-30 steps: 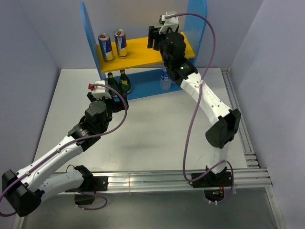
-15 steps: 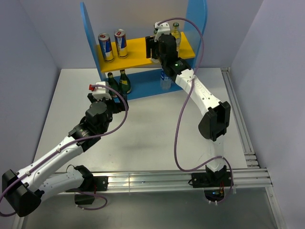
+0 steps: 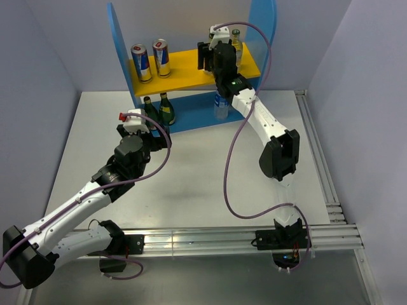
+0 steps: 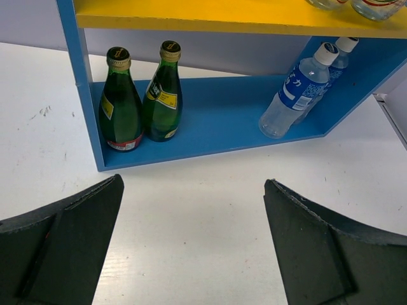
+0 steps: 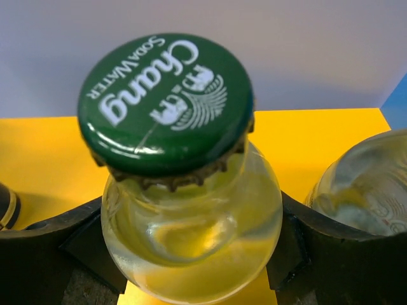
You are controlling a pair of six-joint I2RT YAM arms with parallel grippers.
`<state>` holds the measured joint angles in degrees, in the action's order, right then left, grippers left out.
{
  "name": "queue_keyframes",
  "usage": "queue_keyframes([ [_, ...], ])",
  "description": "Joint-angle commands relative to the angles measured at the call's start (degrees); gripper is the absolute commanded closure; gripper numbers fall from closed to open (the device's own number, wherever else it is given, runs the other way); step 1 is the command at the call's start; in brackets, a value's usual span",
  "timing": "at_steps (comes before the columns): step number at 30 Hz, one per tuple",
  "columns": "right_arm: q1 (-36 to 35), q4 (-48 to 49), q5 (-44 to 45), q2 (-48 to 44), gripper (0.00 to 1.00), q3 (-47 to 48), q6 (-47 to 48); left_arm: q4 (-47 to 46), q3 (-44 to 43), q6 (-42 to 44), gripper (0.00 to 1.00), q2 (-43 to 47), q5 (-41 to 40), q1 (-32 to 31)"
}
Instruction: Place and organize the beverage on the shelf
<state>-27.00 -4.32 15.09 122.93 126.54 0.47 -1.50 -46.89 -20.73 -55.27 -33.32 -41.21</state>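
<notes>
The shelf [image 3: 191, 67] stands at the back, with blue side panels, a yellow upper board and a blue bottom board. Two cans [image 3: 150, 60] stand on the left of the yellow board. My right gripper [image 3: 206, 57] is over the right of that board. In the right wrist view it [image 5: 191, 244] is shut on a pale-green bottle [image 5: 166, 101] with a green cap. A second pale-green bottle [image 3: 236, 43] stands right beside it [image 5: 362, 184]. Two water bottles [image 4: 299, 89] stand on the bottom board at the right. My left gripper [image 4: 193, 184] is open and empty over the table in front of the shelf.
Two dark green bottles [image 4: 141, 95] stand on the left of the bottom board, next to the blue side panel [image 4: 79, 76]. Metal rails [image 3: 318, 159] run along the table's right edge. Grey walls close in the table on three sides.
My right gripper has come down and a little to the left onto the yellow board with its bottle. The second pale-green bottle behind it now shows. The left arm has not moved.
</notes>
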Motion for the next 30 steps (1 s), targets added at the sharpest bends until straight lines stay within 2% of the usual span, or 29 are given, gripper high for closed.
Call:
queue_keyframes([
  [1,1.34,6.25,1.35,0.02,1.00,4.15,1.20,-1.67,0.40,-0.19,0.01,0.42,-0.96,-0.19],
  [4,1.60,6.16,2.31,0.38,0.99,3.72,1.37,-1.67,0.31,-0.01,0.01,-0.02,-1.22,-0.19],
  [5,1.60,6.34,2.66,0.12,0.96,3.54,1.55,-1.75,0.23,0.08,0.01,-0.19,-1.31,-0.19],
  [6,1.60,6.60,3.10,-0.15,0.88,2.49,1.46,-1.84,0.22,0.08,0.01,-0.28,-1.31,-0.10],
  [7,1.69,6.95,3.10,-0.41,0.56,1.87,1.46,-1.93,0.22,0.16,0.01,-0.37,-1.31,-0.18],
  [9,1.78,7.30,3.54,-1.38,0.25,0.47,1.64,-2.02,0.22,0.16,0.01,-0.72,-1.31,-0.19],
  [10,1.78,7.31,3.37,-1.64,0.00,0.20,1.64,-2.02,0.14,0.16,0.00,-0.90,-1.22,-0.19],
  [21,1.34,8.36,3.19,-4.10,0.00,-4.54,0.32,-1.84,-0.04,0.17,0.01,-0.55,-1.40,-0.18],
  [30,-0.59,14.06,7.58,-12.00,0.00,-19.55,0.23,-1.67,-0.13,-0.10,0.01,0.16,-0.87,-0.19],
])
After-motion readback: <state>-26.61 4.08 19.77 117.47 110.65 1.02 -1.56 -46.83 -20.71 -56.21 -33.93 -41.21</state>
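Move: On the yellow upper shelf, the right hand already has the soda bottle between its fingers. The bottle's spot is about 1 cm ahead, 2 cm to the right and some 7 cm below the hand. The other soda bottle stands roughly 7 cm to the hand's right, level with it; the nearer can is about 15 cm left and 2 cm back. From the idle left hand, that spot lies about 28 cm ahead, 23 cm right and 1 cm up. Easing the held soda bottle about 2 cm right, towards the other soda bottle, and 1 cm forward, the right hand opens its fingers wide part-way through and lets go. It then sinks some 4 cm down beside the bottle towards the shelf board and starts drawing back, turning about 5 degrees clockwise. ##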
